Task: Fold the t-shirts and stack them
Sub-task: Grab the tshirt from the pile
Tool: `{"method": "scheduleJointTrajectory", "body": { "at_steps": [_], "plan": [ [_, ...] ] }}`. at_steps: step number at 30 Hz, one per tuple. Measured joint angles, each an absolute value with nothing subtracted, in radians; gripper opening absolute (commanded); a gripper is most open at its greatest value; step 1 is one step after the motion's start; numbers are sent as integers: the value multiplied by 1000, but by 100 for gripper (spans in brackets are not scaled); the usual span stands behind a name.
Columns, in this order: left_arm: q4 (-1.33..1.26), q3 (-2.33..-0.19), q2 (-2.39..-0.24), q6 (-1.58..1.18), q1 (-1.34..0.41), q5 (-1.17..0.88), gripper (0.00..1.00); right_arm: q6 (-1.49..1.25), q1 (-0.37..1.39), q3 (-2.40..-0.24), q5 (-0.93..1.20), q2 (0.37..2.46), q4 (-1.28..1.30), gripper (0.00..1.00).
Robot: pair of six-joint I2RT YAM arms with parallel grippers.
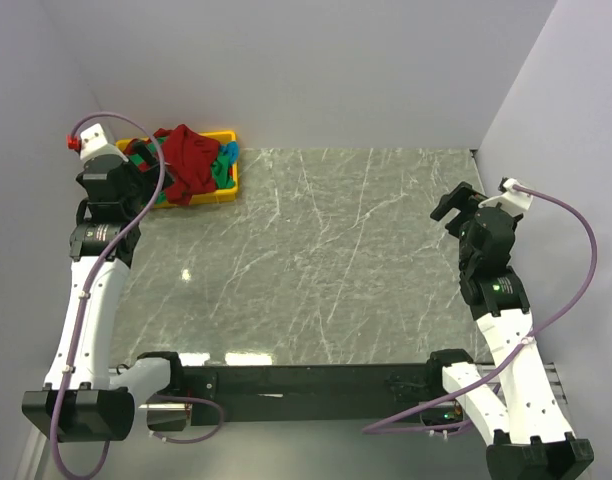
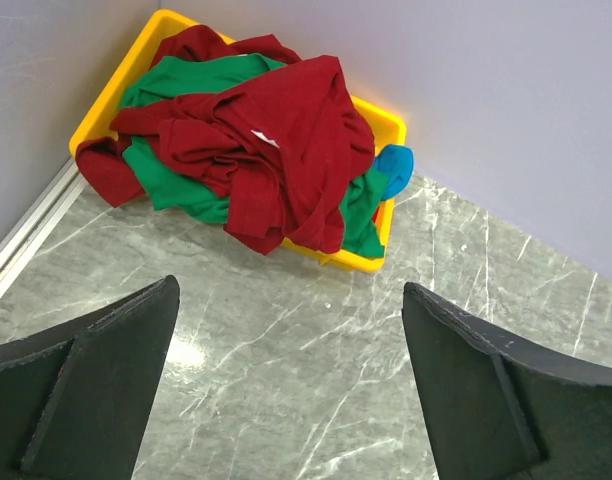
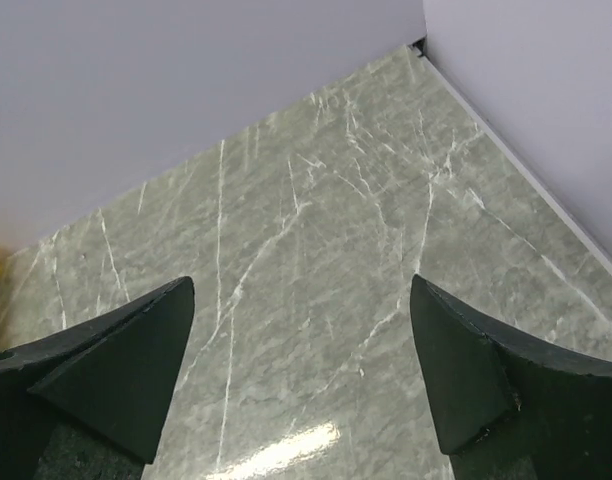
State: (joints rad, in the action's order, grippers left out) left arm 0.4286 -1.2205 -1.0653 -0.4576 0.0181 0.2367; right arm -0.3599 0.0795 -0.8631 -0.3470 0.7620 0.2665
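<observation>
A crumpled heap of t-shirts fills a yellow tray at the table's far left corner. A deep red shirt with a small white neck label lies on top in the left wrist view, over a green shirt and a bit of blue shirt. My left gripper hovers high at the tray's left end, open and empty; in its own view the heap lies ahead of the jaws. My right gripper is open and empty above the table's right side, also in its own view.
The grey marble table is boxed in by lilac walls at the back, left and right. A black rail runs along the near edge between the arm bases. The tray's yellow rim faces my left gripper.
</observation>
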Motion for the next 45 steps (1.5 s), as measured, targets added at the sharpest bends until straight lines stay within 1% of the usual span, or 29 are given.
{"method": "scheduleJointTrajectory", "body": {
  "at_steps": [9,17,21,29,33,36,42,43,44,45],
  "plan": [
    [434,-1222,-1105,-440,18,267,99,-370,80,-863,-349,774,287,94],
    [456,-1317,-1245,-427,18,292,99,-401,80,-865,-337,773,296,94],
    [483,-1480,-1401,-396,19,290,99,-432,80,-890,-328,783,323,94],
    [577,-1917,-1843,-348,67,268,99,-486,80,-904,-325,801,307,95],
    [620,-2084,-2016,-337,97,259,99,-495,80,-929,-325,859,297,95],
    [628,-2123,-2096,-336,106,258,100,-509,80,-939,-324,909,274,94],
    [636,-2123,-2195,-342,102,221,98,-519,80,-949,-315,992,265,92],
    [638,-2123,-2209,-345,102,213,97,-519,80,-958,-313,1006,266,92],
    [639,-2123,-2221,-348,101,207,93,-519,80,-968,-311,1018,266,92],
    [638,-2122,-2231,-353,101,204,87,-519,80,-978,-311,1028,266,92]
  ]
}}
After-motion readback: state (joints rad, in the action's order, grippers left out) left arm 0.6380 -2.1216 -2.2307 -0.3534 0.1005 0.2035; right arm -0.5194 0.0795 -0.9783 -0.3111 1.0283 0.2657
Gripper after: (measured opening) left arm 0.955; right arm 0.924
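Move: The red t-shirt on top of the pile lies about 25 cm ahead of the left hand, nearly straight out (1 cm left) and some 24 cm below. The middle of its yellow basket is about 24 cm ahead and 2 cm left, 27 cm down. Green cloth at the basket's right end sits roughly 10 cm right of the red shirt and 3 cm nearer; blue cloth about 13 cm right and 3 cm farther out. From the right hand, the red shirt is some 30 cm ahead, 67 cm left, 20 cm below. Forward first, then steeply down: the left hand eases into motion, sweeps out about 23 cm and drifts a little left to the basket, then sinks over the red shirt, some 18 cm lower in all. Its fingers tip about 30 degrees further downward and stay wide open, coming close above the shirt's label. The right hand edges about 5 cm forward and slightly down over bare table. ##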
